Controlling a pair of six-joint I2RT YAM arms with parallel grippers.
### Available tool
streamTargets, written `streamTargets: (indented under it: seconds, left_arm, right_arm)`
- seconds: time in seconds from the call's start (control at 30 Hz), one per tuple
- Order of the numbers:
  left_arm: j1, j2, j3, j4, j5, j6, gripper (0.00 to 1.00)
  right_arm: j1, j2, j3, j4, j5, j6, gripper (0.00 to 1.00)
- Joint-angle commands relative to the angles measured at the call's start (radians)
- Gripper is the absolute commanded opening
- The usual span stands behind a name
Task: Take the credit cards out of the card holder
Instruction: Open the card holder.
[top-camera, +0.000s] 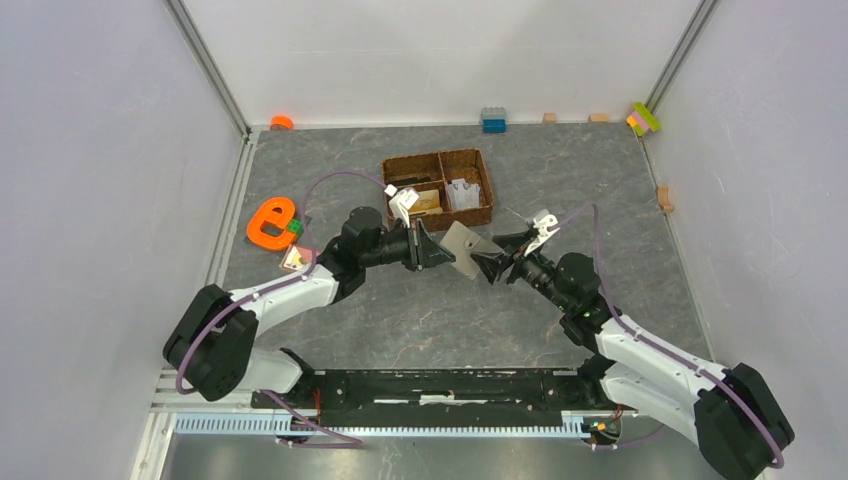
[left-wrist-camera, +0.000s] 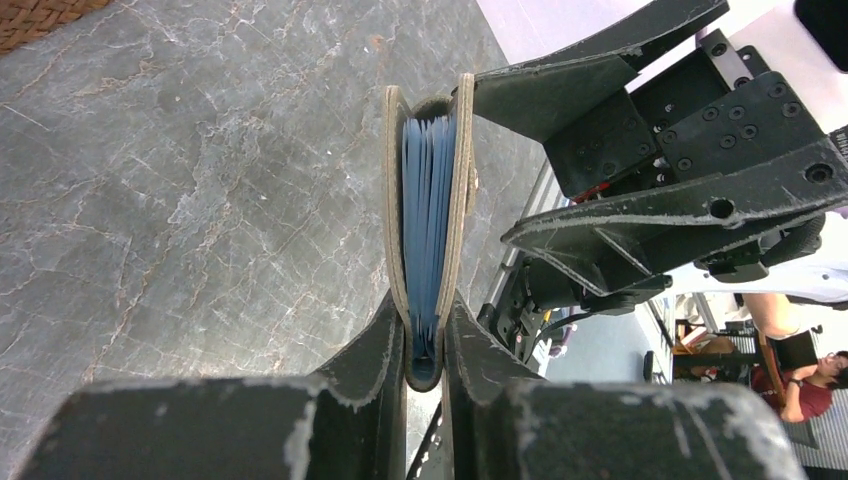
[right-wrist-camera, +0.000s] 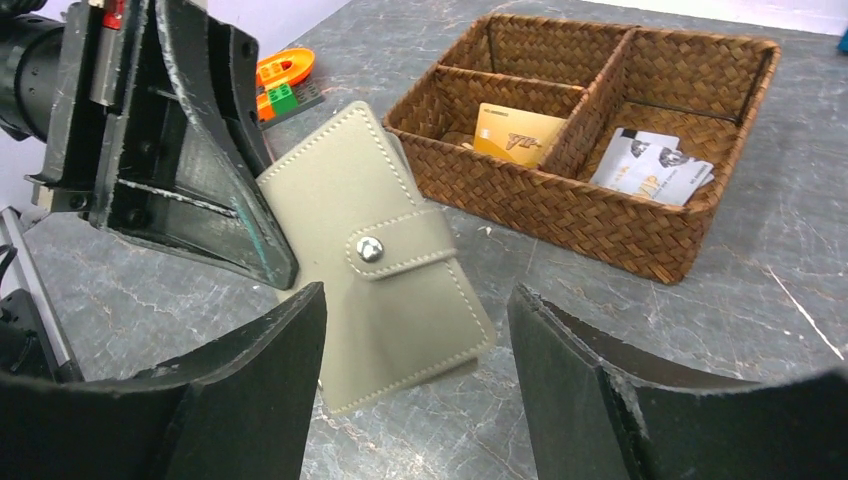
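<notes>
The card holder (top-camera: 467, 250) is a grey-olive stitched case, held off the table at mid-scene, its tab snapped closed (right-wrist-camera: 385, 260). My left gripper (top-camera: 438, 250) is shut on its folded spine; in the left wrist view the jaws (left-wrist-camera: 425, 310) pinch the covers, with blue inner leaves (left-wrist-camera: 428, 190) showing between them. My right gripper (top-camera: 490, 262) stands open on the case's other side, and in its own view the fingers (right-wrist-camera: 415, 300) flank the lower corner without touching. An orange-tan credit card (right-wrist-camera: 515, 135) and white cards (right-wrist-camera: 650, 165) lie in the basket.
The brown woven divided basket (top-camera: 435, 157) stands just behind the grippers. An orange object (top-camera: 270, 222) with a green block (top-camera: 294, 228) lies at the left. A blue brick (top-camera: 493, 120) and coloured blocks (top-camera: 643, 118) sit along the back wall.
</notes>
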Motion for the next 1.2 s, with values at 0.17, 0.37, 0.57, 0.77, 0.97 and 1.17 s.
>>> streamTargets:
  seconds: [0.17,0.37,0.57,0.77,0.97,1.17]
  left_arm:
    - [-0.036,0.024,0.069,0.016,0.048,0.048,0.07]
    - [-0.038,0.012,0.065,0.009,0.041,0.055,0.07]
    - [-0.038,0.022,0.072,0.003,0.045,0.053,0.07]
    - [-0.044,0.047,0.083,0.003,0.058,0.049,0.07]
    - [-0.046,0.048,0.086,-0.012,0.05,0.054,0.06]
    - [-0.046,0.053,0.089,-0.017,0.049,0.053,0.06]
  right_arm:
    - [0.055,0.063,0.085,-0.034,0.043,-0.083,0.7]
    - [0.061,0.075,0.11,-0.127,0.194,-0.092,0.7]
    - [0.061,0.062,0.126,-0.207,0.391,-0.058,0.69]
    - [0.061,0.059,0.129,-0.224,0.459,-0.045,0.69]
    - [0.061,-0.008,0.092,-0.232,0.584,-0.025,0.68]
    - [0.061,-0.037,0.079,-0.221,0.583,-0.026,0.68]
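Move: The card holder's snap strap faces the open right hand, about 2 cm ahead, 3 cm to its left and level with it. The holder's middle lies 1 cm ahead and 4 cm left of that hand. The basket's middle is roughly 14 cm ahead, 10 cm left and 13 cm below. From the left hand, still gripping the holder's spine, the strap is some 3 cm ahead and 7 cm to the right. The open right hand dips left to the strap, then sweeps about 8 cm right and forward, swinging clockwise. ##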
